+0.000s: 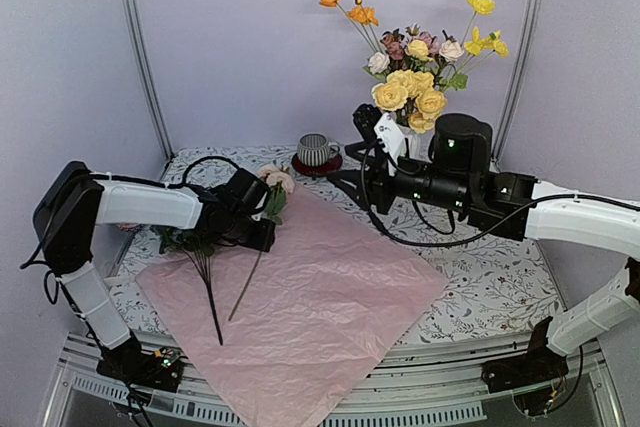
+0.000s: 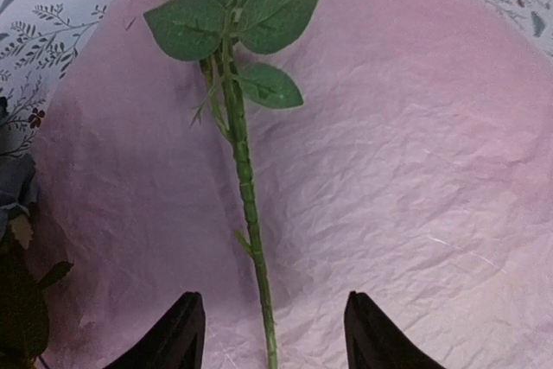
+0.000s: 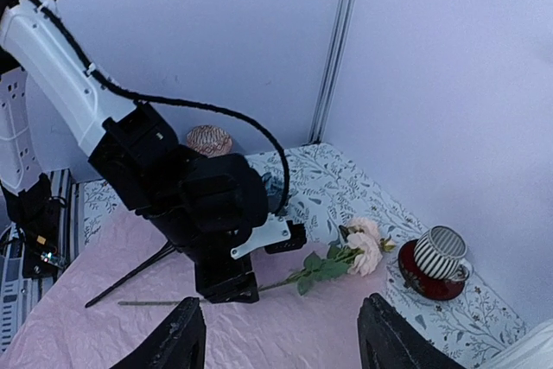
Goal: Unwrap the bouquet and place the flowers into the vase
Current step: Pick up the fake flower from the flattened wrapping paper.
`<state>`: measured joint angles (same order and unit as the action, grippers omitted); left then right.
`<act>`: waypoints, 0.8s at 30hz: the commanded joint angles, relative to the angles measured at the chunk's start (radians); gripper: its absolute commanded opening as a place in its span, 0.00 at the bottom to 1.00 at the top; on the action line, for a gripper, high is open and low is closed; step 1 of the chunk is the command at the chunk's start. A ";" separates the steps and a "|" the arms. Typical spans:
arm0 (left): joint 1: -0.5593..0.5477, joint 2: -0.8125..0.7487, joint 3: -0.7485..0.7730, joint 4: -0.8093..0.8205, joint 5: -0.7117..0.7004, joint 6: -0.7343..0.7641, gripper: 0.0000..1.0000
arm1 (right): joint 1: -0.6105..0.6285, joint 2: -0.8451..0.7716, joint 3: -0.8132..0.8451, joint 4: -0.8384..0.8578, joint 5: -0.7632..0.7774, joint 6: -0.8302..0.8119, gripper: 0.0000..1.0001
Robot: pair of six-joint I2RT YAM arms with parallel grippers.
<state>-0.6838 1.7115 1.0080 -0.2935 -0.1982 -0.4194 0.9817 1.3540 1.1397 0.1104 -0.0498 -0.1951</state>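
The lilac-pink paper lies spread flat on the table. A pink rose rests on its far left corner, its green stem running down the sheet. My left gripper hovers low over that stem, open, with a finger on each side and not touching it. A dark leafy bunch with thin stems lies beside it. Yellow roses and orange poppies stand at the back; the vase under them is hidden behind my right arm. My right gripper is raised, open and empty, facing the left arm.
A striped grey cup on a red saucer stands at the back, just past the rose. A patterned round pot sits at the far left edge. The floral tablecloth shows to the right of the paper.
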 commanded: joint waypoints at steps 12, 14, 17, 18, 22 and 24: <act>0.047 0.187 0.093 -0.070 0.045 -0.002 0.22 | 0.001 -0.034 -0.317 0.311 0.036 0.062 0.63; 0.047 0.191 0.094 -0.073 0.058 -0.006 0.08 | 0.001 -0.036 -0.324 0.312 0.047 0.075 0.63; 0.045 0.154 0.084 -0.082 0.047 -0.021 0.00 | 0.001 -0.039 -0.328 0.307 0.077 0.130 0.63; 0.044 0.125 0.073 -0.083 0.035 -0.028 0.00 | 0.001 -0.043 -0.325 0.302 0.086 0.163 0.63; 0.041 -0.037 0.026 -0.080 0.002 -0.047 0.00 | 0.001 -0.056 -0.324 0.300 0.042 0.310 0.63; 0.037 -0.126 0.002 -0.062 0.008 -0.046 0.00 | 0.001 -0.054 -0.324 0.305 0.017 0.371 0.63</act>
<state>-0.6430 1.7588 1.0393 -0.3744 -0.1749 -0.4480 0.9817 1.3266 0.8215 0.3798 -0.0013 0.0181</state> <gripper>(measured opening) 0.027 0.632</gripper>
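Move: The stem of the pink flower lies about 5 cm below the left hand, only about 1 cm farther out and 1 cm to the left. Its blossom is some 20 cm ahead and 3 cm to the right; the blue flowers lie roughly 6 cm ahead and 14 cm left, and the striped cup about 30 cm ahead and 10 cm right. From the right hand, that stem is some 34 cm down, 10 cm ahead and 15 cm left. The left fingers pinch the pink flower's green stem below its leaves: the part-open hand sinks about 5 cm to it, edging slightly left, shuts fully, then starts straight back up by some 3 cm, keeping the stem. The empty right hand, well above the paper, drops about 10 cm and rises roughly 2 cm again, still part open. ##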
